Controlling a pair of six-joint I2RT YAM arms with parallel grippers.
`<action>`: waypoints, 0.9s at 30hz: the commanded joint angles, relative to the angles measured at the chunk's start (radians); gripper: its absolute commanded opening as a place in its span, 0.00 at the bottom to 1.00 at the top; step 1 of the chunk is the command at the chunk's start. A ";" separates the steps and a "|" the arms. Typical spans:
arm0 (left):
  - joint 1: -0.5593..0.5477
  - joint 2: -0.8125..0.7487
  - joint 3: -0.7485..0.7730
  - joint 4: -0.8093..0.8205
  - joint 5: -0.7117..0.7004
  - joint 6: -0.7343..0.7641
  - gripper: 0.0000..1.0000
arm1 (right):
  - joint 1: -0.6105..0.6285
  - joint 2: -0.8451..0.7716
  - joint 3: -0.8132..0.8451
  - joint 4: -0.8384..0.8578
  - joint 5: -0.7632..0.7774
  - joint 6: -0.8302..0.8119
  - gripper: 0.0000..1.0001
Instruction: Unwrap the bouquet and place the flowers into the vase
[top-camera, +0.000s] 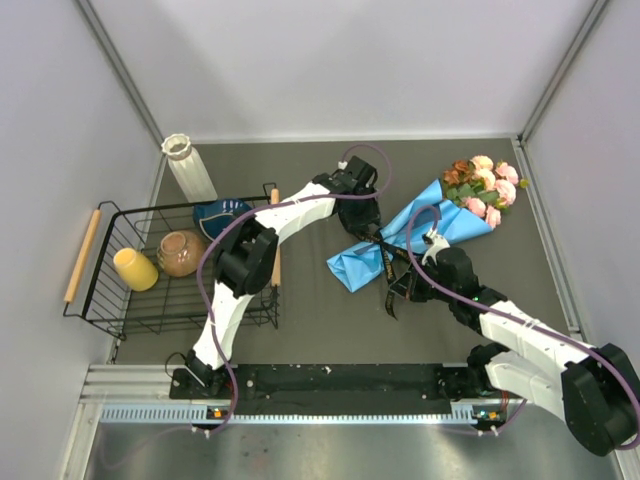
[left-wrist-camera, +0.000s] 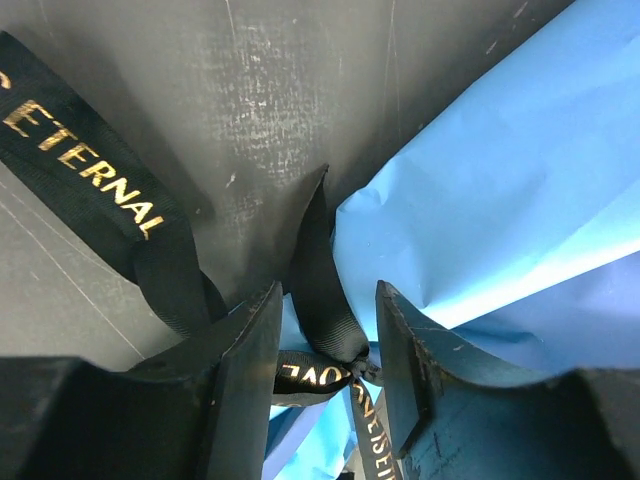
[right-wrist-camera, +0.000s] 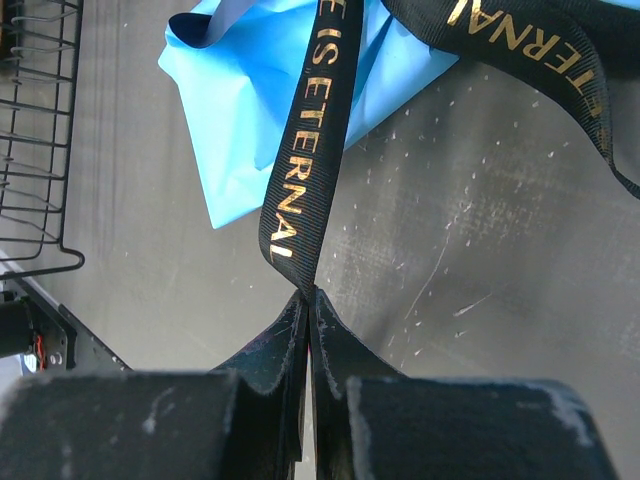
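The bouquet (top-camera: 440, 225) lies on the dark table at centre right, its blue paper (left-wrist-camera: 500, 200) still around the stems. The pink, peach and rust flowers (top-camera: 487, 185) stick out at its far right end. My left gripper (left-wrist-camera: 330, 300) is open and straddles the knot of the black ribbon (left-wrist-camera: 355, 365) without pinching it. My right gripper (right-wrist-camera: 310, 295) is shut on the end of one ribbon (right-wrist-camera: 300, 180) tail and holds it taut toward the near edge. The white ribbed vase (top-camera: 190, 168) stands upright at the far left.
A black wire basket (top-camera: 100, 290) with wooden handles sits at the left. It holds a brown bowl (top-camera: 181, 253), a yellow cup (top-camera: 135, 269) and a dark blue bowl (top-camera: 220, 213). The left arm reaches over the basket's right side. Grey walls close in the table.
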 joint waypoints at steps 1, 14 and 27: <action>0.001 -0.013 -0.026 0.047 0.051 -0.030 0.47 | -0.007 0.001 0.015 0.029 -0.005 -0.009 0.00; 0.000 -0.016 -0.096 0.130 0.128 -0.097 0.41 | -0.007 0.007 0.008 0.043 -0.005 -0.011 0.00; 0.013 -0.097 -0.121 0.149 0.002 -0.045 0.00 | -0.007 -0.007 0.008 0.018 -0.003 -0.012 0.00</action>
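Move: Between and just below the left hand's parted fingers stands a black ribbon strand, about 1 cm back, 1 cm right and 2 cm down; the knot is roughly 1 cm back, 2 cm right and 3 cm down. The loose ribbon tail lies some 6 cm ahead and 1 cm left, and the blue wrapper's middle about 11 cm right and 1 cm ahead, both nearer the table. For the right hand, the strand stands about 14 cm ahead and 4 cm left. Easing back and to the right, then mainly sinking, the left hand travels about 3 cm down to the upright ribbon strand by the knot, its wrist tilting somewhat under 10 degrees. Its fingers shut from half open only in the second half, pinching the strand as the hand drifts slightly forward and left. The right hand stays in place, still holding its ribbon tail shut between the fingertips. ##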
